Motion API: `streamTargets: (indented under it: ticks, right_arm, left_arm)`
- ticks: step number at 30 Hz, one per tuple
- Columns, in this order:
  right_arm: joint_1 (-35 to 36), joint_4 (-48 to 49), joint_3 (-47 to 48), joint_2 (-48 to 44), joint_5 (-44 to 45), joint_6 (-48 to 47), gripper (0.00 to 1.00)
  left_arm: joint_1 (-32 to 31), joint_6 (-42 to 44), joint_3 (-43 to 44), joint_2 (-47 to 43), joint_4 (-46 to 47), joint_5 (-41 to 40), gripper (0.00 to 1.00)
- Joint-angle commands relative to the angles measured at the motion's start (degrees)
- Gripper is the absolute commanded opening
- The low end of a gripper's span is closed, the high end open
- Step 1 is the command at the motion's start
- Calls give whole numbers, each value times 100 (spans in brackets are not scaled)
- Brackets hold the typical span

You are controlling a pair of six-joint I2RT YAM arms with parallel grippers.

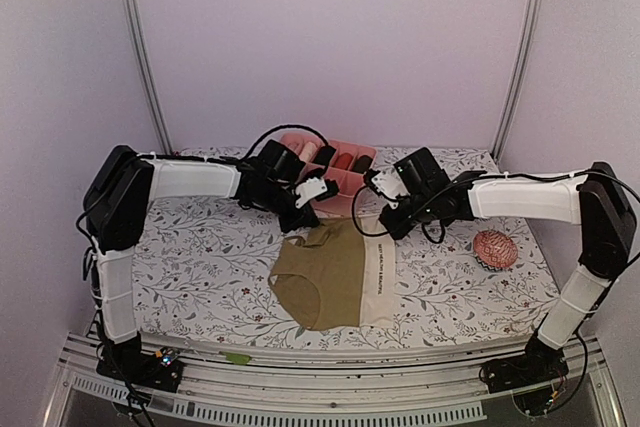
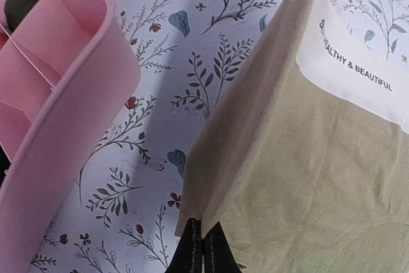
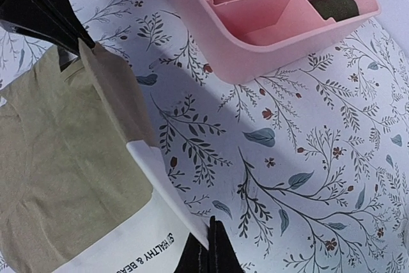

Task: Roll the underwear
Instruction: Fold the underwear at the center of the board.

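Observation:
An olive-brown underwear [image 1: 330,282] with a cream printed waistband [image 1: 380,277] lies spread on the floral cloth in the middle of the top view. My left gripper [image 1: 304,219] is shut on its far left corner, and the olive fabric [image 2: 307,177] rises from between the pinched black fingertips [image 2: 192,247]. My right gripper [image 1: 384,219] is shut on the far right corner, where the cream waistband [image 3: 144,247] lifts up at the closed fingertips [image 3: 220,250]. Both far corners are raised off the cloth. The left gripper [image 3: 61,27] also shows in the right wrist view, holding the olive corner.
A pink divided box [image 1: 342,187] stands just behind both grippers, with rolled dark and orange items in its compartments [image 3: 335,6]. Its rim [image 2: 70,132] is close to the left gripper. A red-and-white patterned ball [image 1: 495,249] rests at the right, under the right forearm.

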Motion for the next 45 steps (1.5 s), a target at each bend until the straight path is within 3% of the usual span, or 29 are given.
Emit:
streamTargets:
  ticks: [1, 9, 17, 35, 45]
  right_arm:
    - [-45, 106, -322, -331, -604, -204, 0]
    - [-39, 139, -1214, -1035, -1812, -389, 0]
    - [121, 199, -1764, -1191, -2412, -811, 0]
    - [1255, -434, -2281, -1251, -1967, -1251, 0]
    - [1619, -328, -2379, -1109, -1266, -1485, 0]
  left_arm:
    - [-3, 37, -347, -334, -28, 288, 0]
    - [-335, 234, -1106, -899, -95, 1045, 0]
    - [-787, 169, -1690, -940, -251, 1332, 0]
    - [-991, 384, -2079, -1210, -887, 1839, 0]
    - [-1293, -19, -2191, -1150, -863, 1833, 0]
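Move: Both my hands hold the underwear's far edge. The near edge I am carrying it to is centred about 24 cm back and 8 cm right of my left hand, 5 cm lower. From my right hand, that edge is about 22 cm back, 8 cm left and 9 cm lower; the white waistband runs back from this hand, its middle 10 cm back and 3 cm left. The pink box sits roughly 14 cm ahead of my left hand, with no sideways offset. Keeping both pinches shut and the far edge stretched between them, I draw both hands back about 20 cm over the underwear towards its near edge. My right hand sinks some 8 cm on the way and turns about 35 degrees counter-clockwise; my left sinks only about 3 cm, turning clockwise while its fingertips swing back towards me. ##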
